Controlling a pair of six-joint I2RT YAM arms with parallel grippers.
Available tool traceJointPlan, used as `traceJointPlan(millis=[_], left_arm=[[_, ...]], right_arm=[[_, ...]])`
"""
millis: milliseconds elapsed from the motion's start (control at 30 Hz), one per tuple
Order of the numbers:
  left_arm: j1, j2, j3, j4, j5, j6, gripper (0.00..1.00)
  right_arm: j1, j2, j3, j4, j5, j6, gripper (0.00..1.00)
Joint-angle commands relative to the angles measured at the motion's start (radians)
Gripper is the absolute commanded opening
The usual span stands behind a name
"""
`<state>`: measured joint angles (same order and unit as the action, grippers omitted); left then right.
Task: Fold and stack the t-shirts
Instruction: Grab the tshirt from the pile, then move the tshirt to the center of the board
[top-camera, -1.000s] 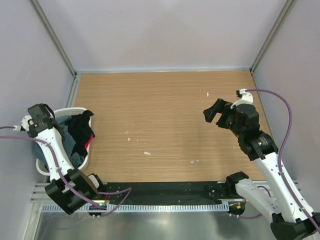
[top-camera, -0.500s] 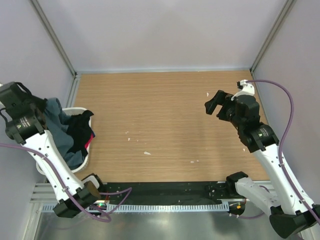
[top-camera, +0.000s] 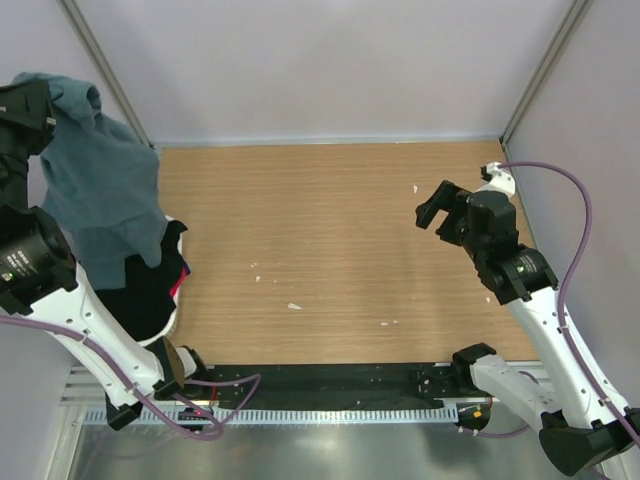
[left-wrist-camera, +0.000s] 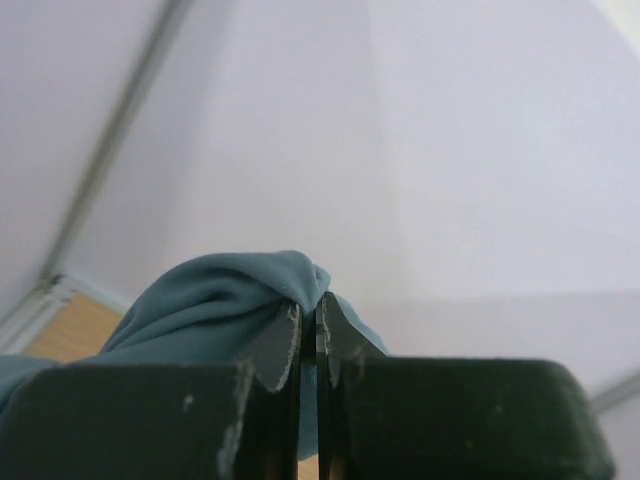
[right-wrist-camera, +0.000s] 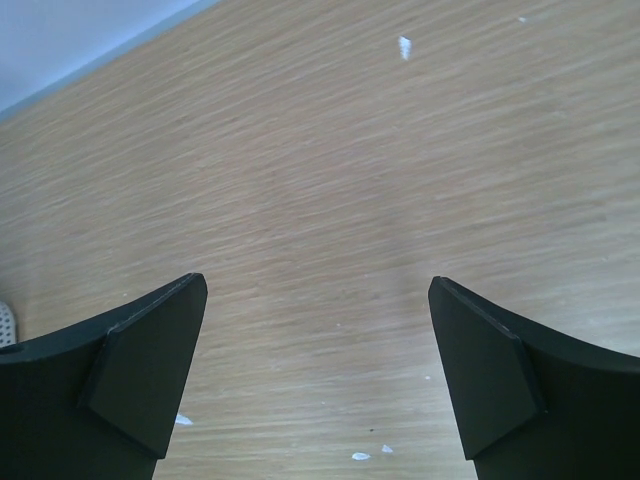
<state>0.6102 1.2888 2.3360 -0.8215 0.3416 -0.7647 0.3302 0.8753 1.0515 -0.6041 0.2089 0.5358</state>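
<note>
A slate blue-grey t-shirt (top-camera: 100, 190) hangs from high at the far left, its lower edge over the laundry basket (top-camera: 176, 308). My left gripper (top-camera: 38, 100) is raised there and shut on a bunched fold at the top of the cloth. In the left wrist view the jaws of the left gripper (left-wrist-camera: 309, 322) are pressed together with the t-shirt (left-wrist-camera: 210, 300) pinched between them. More dark clothes (top-camera: 150, 285) lie in the basket. My right gripper (top-camera: 433, 206) hovers open over the right part of the table; in its wrist view the right gripper (right-wrist-camera: 318, 290) holds nothing.
The wooden table (top-camera: 330, 230) carries a few small white specks (top-camera: 294, 306). Grey walls close in the left, back and right sides. The white basket stands at the table's left edge, beside the left arm's base.
My left arm has risen from the basket to high at the left, closing on the blue-grey t-shirt and lifting it out. The right gripper has drifted slightly right, still open.
</note>
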Motion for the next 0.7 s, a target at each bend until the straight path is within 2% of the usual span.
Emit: traceJointPlan(millis=[0,67,100,167,200,233,267,300,333,433,567,667], left_arm=[[-0.053,0.03,-0.001,0.183,0.197,-0.162,0.01],[-0.172,0.035,-0.015,0.185,0.15,-0.125,0.0],[-0.349,0.032,-0.032,0.183,0.054,-0.089,0.01],[-0.502,0.033,-0.085,0.183,-0.024,-0.012,0.01],[-0.677,0.04,-0.099,0.164,-0.07,0.016,0.0],[-0.764,0.061,-0.112,0.144,-0.227,0.049,0.01],[-0.876,0.072,-0.142,0.128,-0.318,0.139,0.0],[-1.047,0.09,-0.151,0.105,-0.404,0.171,0.0],[-1.131,0.125,-0.164,0.096,-0.531,0.201,0.0],[-1.307,0.191,-0.175,0.081,-0.618,0.225,0.0],[-1.406,0.265,-0.222,0.096,-0.648,0.197,0.0],[-1.412,0.248,-0.462,0.168,-0.651,0.141,0.0]], right_arm=[[0.001,-0.004,0.048,-0.12,0.196,0.095,1.0],[0.001,-0.01,0.05,-0.135,0.216,0.101,0.99],[0.001,-0.013,0.05,-0.14,0.213,0.104,1.0],[0.0,-0.019,0.048,-0.145,0.211,0.105,1.0],[0.001,-0.021,0.053,-0.16,0.219,0.115,1.0],[0.001,-0.024,0.054,-0.174,0.254,0.121,1.0],[0.001,-0.028,0.056,-0.186,0.273,0.125,1.0],[0.001,-0.036,0.058,-0.212,0.297,0.139,1.0],[0.001,-0.039,0.061,-0.226,0.328,0.144,1.0],[0.0,-0.047,0.085,-0.298,0.354,0.161,1.0],[0.0,-0.094,0.076,-0.342,0.4,0.17,1.0],[0.0,-0.157,0.033,-0.336,0.406,0.156,1.0]])
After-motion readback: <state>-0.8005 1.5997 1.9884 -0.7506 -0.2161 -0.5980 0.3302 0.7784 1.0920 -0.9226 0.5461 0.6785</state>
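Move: The left gripper already holds the teal t-shirt high above the basket. The middle of the table, where the shirt is headed, lies about 38 cm to its right, 10 cm ahead and some 62 cm below. The basket with the black shirt is about 50 cm below, 9 cm back and 4 cm left. For the idle right hand, the table's middle is roughly 23 cm left, 8 cm ahead and 28 cm down. Swing the left gripper about 39 cm to the right and a little forward, away from the basket, then let it sink some 22 cm as it nears the middle of the table. Turn it clockwise about 45 degrees, tip its fingers downward, and keep the teal shirt pinched. Meanwhile draw the open right gripper back and right, turning it clockwise to leave room. ##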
